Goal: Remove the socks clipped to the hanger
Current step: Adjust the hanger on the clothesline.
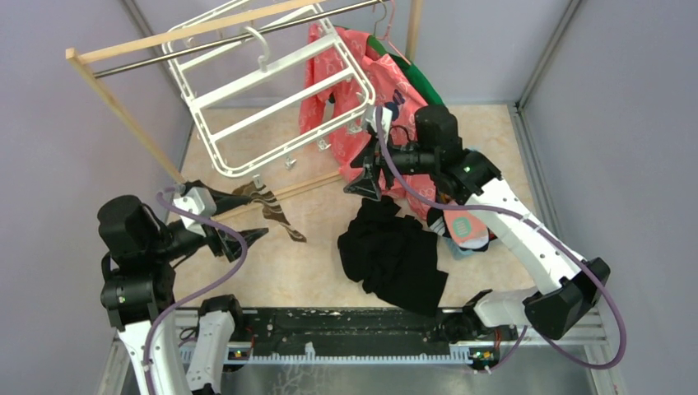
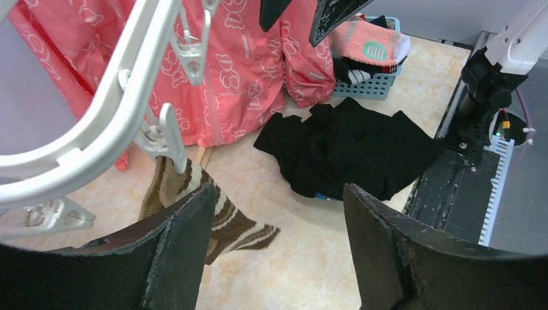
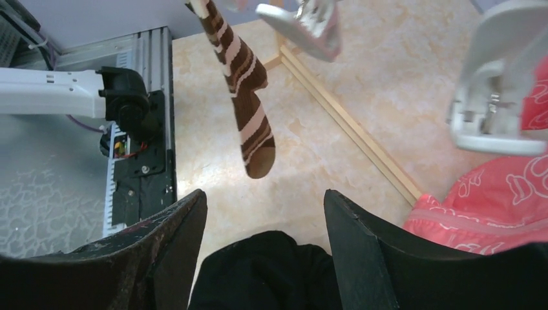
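Note:
The white hanger (image 1: 280,108) hangs tilted from the rail at the back. One of the socks (image 1: 276,212), brown with cream stripes, dangles from a clip (image 2: 171,139) on its lower edge. My left gripper (image 1: 257,212) is open beside that sock. In the left wrist view the sock (image 2: 226,219) sits partly behind the left finger, with nothing between the jaws of the left gripper (image 2: 278,194). My right gripper (image 1: 365,181) is open over the black cloth heap (image 1: 395,255), near empty clips (image 3: 494,110). The right wrist view shows the sock (image 3: 249,110) hanging free.
A large pink printed shirt (image 1: 354,90) hangs from the rack. A blue basket (image 2: 368,84) with a pink sock (image 1: 467,224) on top stands beside the black heap. A wooden floor bar (image 3: 349,129) runs under the rack.

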`<move>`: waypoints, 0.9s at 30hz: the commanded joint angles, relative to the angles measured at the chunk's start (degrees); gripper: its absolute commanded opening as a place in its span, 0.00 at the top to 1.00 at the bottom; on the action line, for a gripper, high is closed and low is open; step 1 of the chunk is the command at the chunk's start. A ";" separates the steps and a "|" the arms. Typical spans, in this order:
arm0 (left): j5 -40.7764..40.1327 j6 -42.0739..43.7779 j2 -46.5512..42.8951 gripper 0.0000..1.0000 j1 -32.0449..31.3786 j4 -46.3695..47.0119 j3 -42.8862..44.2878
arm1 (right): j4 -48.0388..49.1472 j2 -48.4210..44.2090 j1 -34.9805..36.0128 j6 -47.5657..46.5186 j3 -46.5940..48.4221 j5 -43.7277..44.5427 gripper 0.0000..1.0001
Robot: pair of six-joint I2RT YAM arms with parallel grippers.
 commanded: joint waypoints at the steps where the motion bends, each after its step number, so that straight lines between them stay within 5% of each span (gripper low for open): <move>1: 0.19 4.78 -1.88 0.21 -0.17 -5.14 -0.14 | 8.88 -3.70 0.22 2.90 -3.04 -5.05 0.33; 9: -21.67 5.85 -4.02 0.19 -0.18 -9.13 2.81 | 15.31 -7.03 0.25 5.79 -12.43 -6.16 0.32; 19: -18.47 3.55 -3.12 0.30 -0.21 8.05 -6.16 | 16.71 -6.71 0.29 6.05 -15.20 -7.19 0.32; 27: -7.46 -4.59 -1.25 0.56 -0.27 21.32 -12.72 | 17.02 -7.02 0.29 6.13 -16.30 -6.92 0.32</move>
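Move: Just off the left fingertips hangs the striped sock, its middle some 3 cm ahead, 5 cm to the right and about 4 cm lower. The clip holding its cuff is about 9 cm ahead, straight on, a little above the hand; the hanger's near-left corner is roughly 14 cm ahead, 9 cm left and 5 cm up. From the right hand the sock is about 23 cm to the left and 7 cm back, near level. Swinging left by some 4 cm and turning about 15 degrees counter-clockwise, the left hand then reaches about 5 cm forward, sinking nearly 4 cm in all, towards the sock's cuff under the clip, and its fingers narrow from wide open to half open. The right hand sinks about 4 cm and draws back a little, away from the hanger, fingers staying open. ##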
